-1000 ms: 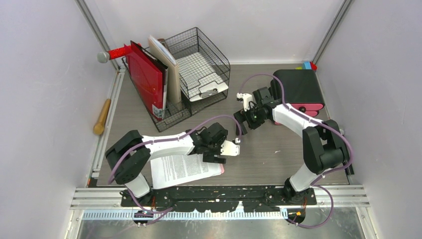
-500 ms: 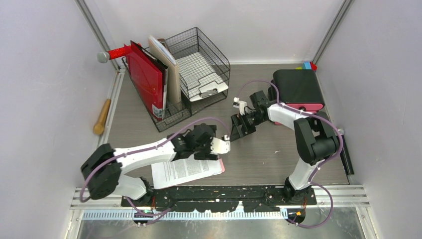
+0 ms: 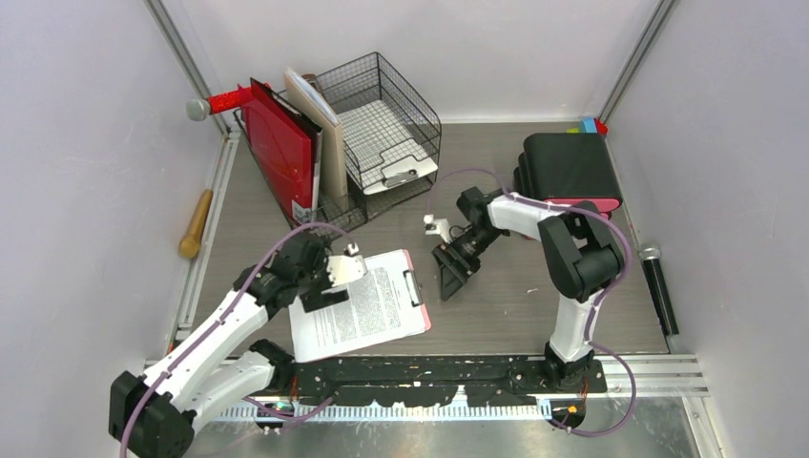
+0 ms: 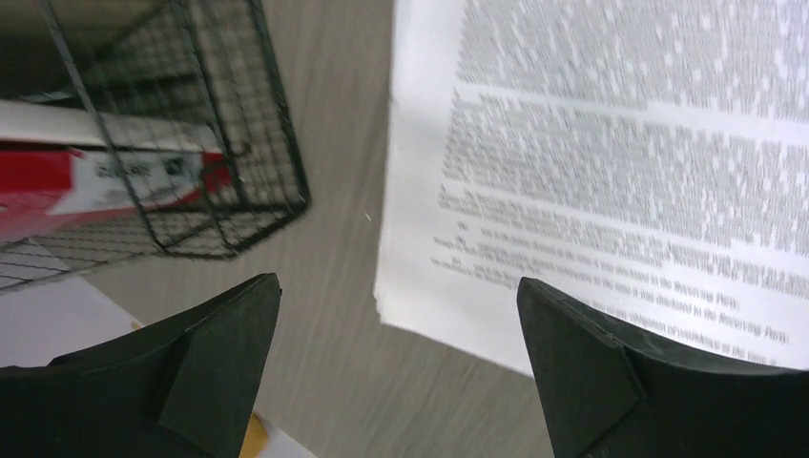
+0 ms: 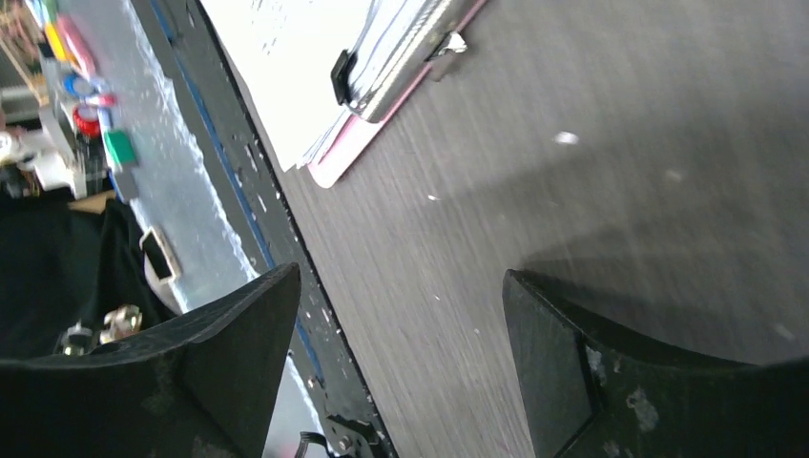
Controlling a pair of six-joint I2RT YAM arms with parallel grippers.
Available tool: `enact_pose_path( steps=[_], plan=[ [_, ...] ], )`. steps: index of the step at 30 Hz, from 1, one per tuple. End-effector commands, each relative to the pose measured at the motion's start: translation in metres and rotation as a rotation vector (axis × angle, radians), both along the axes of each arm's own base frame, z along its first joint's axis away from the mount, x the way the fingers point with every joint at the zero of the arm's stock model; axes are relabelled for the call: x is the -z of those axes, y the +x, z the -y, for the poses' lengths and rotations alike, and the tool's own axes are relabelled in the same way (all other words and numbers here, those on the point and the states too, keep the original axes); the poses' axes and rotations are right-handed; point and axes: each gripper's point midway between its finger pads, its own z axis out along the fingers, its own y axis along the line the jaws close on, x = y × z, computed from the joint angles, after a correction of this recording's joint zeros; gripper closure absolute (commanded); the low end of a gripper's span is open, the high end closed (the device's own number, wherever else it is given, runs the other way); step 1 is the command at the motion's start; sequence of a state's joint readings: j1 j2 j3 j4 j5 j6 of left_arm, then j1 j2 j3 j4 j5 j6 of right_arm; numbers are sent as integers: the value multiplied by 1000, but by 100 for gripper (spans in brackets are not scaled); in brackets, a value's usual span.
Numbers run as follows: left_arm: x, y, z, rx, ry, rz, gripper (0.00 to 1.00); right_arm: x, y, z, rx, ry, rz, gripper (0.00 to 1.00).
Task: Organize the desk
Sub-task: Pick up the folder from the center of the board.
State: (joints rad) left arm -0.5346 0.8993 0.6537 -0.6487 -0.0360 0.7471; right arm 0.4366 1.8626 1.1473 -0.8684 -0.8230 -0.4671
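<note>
On the grey wood-grain desk (image 3: 515,301) lies a pink clipboard (image 3: 367,305) with a printed sheet, near the front edge. My left gripper (image 3: 320,288) hovers open over the sheet's far left corner. In the left wrist view the gripper (image 4: 397,280) has only desk and the paper (image 4: 620,143) corner between its fingers. My right gripper (image 3: 448,279) points down at bare desk just right of the clipboard, open and empty. From the right wrist, that gripper (image 5: 401,272) faces the desk's front edge, with the clipboard's metal clip (image 5: 391,67) beyond.
A black wire-mesh rack (image 3: 382,124) with red folders (image 3: 281,153) stands at the back left. A black drawer unit with pink fronts (image 3: 570,172) sits at the back right. A wooden handle (image 3: 196,224) lies by the left rail, and a black microphone (image 3: 658,286) by the right rail.
My left arm has swung left, taking its gripper off the clipboard's right side to its far left corner. The right gripper has moved left and nearer, lower over the desk.
</note>
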Motion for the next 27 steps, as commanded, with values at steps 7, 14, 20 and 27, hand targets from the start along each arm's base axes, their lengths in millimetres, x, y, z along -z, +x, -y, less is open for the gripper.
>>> enact_pose_path(
  steps=[7, 14, 20, 27],
  plan=[
    [38, -49, -64, -19, 174, -212, 0, 7, -26, -22, -174, -62, -19, 18],
    [48, -47, -101, -133, 110, -266, 0, 8, -36, -24, -223, -117, 3, 17],
    [62, -32, -122, -227, 94, -257, 0, 9, -44, -28, -246, -181, -61, 16],
    [71, -15, -116, -273, 30, -231, 0, 16, -32, -52, -117, -173, -134, 17]
  ],
)
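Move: The folder's middle lies about 7 cm right of the left hand, 3 cm back and 9 cm below; the wire rack stands some 33 cm ahead and 2 cm right, the wooden bat 33 cm left and 20 cm ahead. From the low right hand the folder's middle is about 20 cm left and 7 cm back, its metal clip just 8 cm left and 3 cm back, both some 3 cm below. Open left hand sweeps 12 cm left, sinking beyond the folder's left edge; open right moves back-left towards its clip. ##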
